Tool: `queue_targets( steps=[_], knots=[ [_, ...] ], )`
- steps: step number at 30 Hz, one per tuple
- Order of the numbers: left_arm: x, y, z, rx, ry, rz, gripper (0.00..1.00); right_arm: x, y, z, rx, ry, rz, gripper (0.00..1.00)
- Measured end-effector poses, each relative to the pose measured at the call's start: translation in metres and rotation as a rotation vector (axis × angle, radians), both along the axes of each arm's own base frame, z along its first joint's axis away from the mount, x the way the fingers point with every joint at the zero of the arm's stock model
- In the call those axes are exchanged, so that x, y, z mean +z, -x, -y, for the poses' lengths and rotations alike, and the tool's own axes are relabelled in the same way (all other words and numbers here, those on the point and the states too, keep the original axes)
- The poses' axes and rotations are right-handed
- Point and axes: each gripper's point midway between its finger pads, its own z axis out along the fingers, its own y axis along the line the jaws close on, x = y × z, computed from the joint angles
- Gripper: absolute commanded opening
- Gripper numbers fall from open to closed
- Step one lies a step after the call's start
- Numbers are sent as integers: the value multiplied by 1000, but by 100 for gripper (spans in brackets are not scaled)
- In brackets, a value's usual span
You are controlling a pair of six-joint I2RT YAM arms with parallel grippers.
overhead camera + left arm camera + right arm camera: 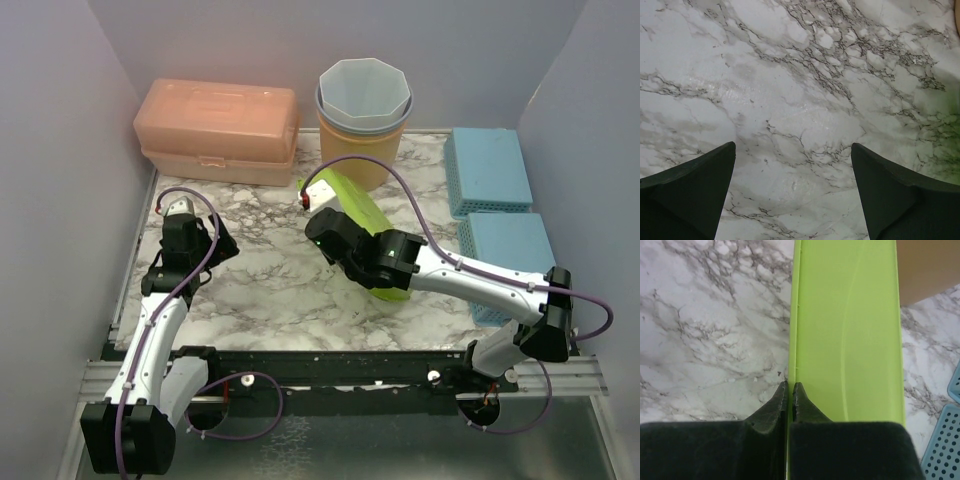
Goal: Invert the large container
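The large container (pixel 372 212) is a long lime-green tub lying slantwise at the middle of the marble table, apparently tipped up on one long side. My right gripper (pixel 338 242) sits over its left edge. In the right wrist view the fingers (pixel 790 385) are pinched together on the thin left rim of the green container (pixel 850 330), with its broad smooth face running away ahead. My left gripper (pixel 205 243) hovers over bare marble at the left, well apart from the container. Its jaws (pixel 792 150) stand wide open with nothing between them.
A peach lidded box (pixel 218 130) stands at the back left. A tan bin holding a pale grey bin (pixel 364 100) stands just behind the container. Two blue perforated baskets (pixel 488 170) (pixel 508 265) lie along the right wall. Walls enclose three sides.
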Motion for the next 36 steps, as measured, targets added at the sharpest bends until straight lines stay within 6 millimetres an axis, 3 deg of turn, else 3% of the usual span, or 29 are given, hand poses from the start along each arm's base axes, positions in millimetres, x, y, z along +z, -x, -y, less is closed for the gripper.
queue_targets(
  steps=[7, 36],
  knots=[
    [0, 0, -3, 13, -3, 1, 99, -51, 15, 8, 32, 88, -102, 1],
    [0, 0, -3, 14, -4, 1, 99, -153, 68, -3, 38, 159, -304, 1]
  ],
)
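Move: In the right hand's shut fingertips is the left rim of the green container, which stands tipped steeply on edge, its middle about 7 cm to the right, 3 cm ahead and 12 cm below. The table patch it will cover centres roughly 10 cm right, 2 cm back and 25 cm below this hand, or some 31 cm right, 4 cm back and 14 cm below the idle left hand. The orange bucket stands about 18 cm ahead and 8 cm right; the near blue basket lies 39 cm right and 2 cm back. Lowering the rim it already pinches, the right hand sinks about 15 cm towards the table while drawing some 7 cm back towards the base, so the green container tips over to its right with its bottom upward. The wrist pitches down by some 20 degrees on the way, and the fingers stay shut on the rim. ##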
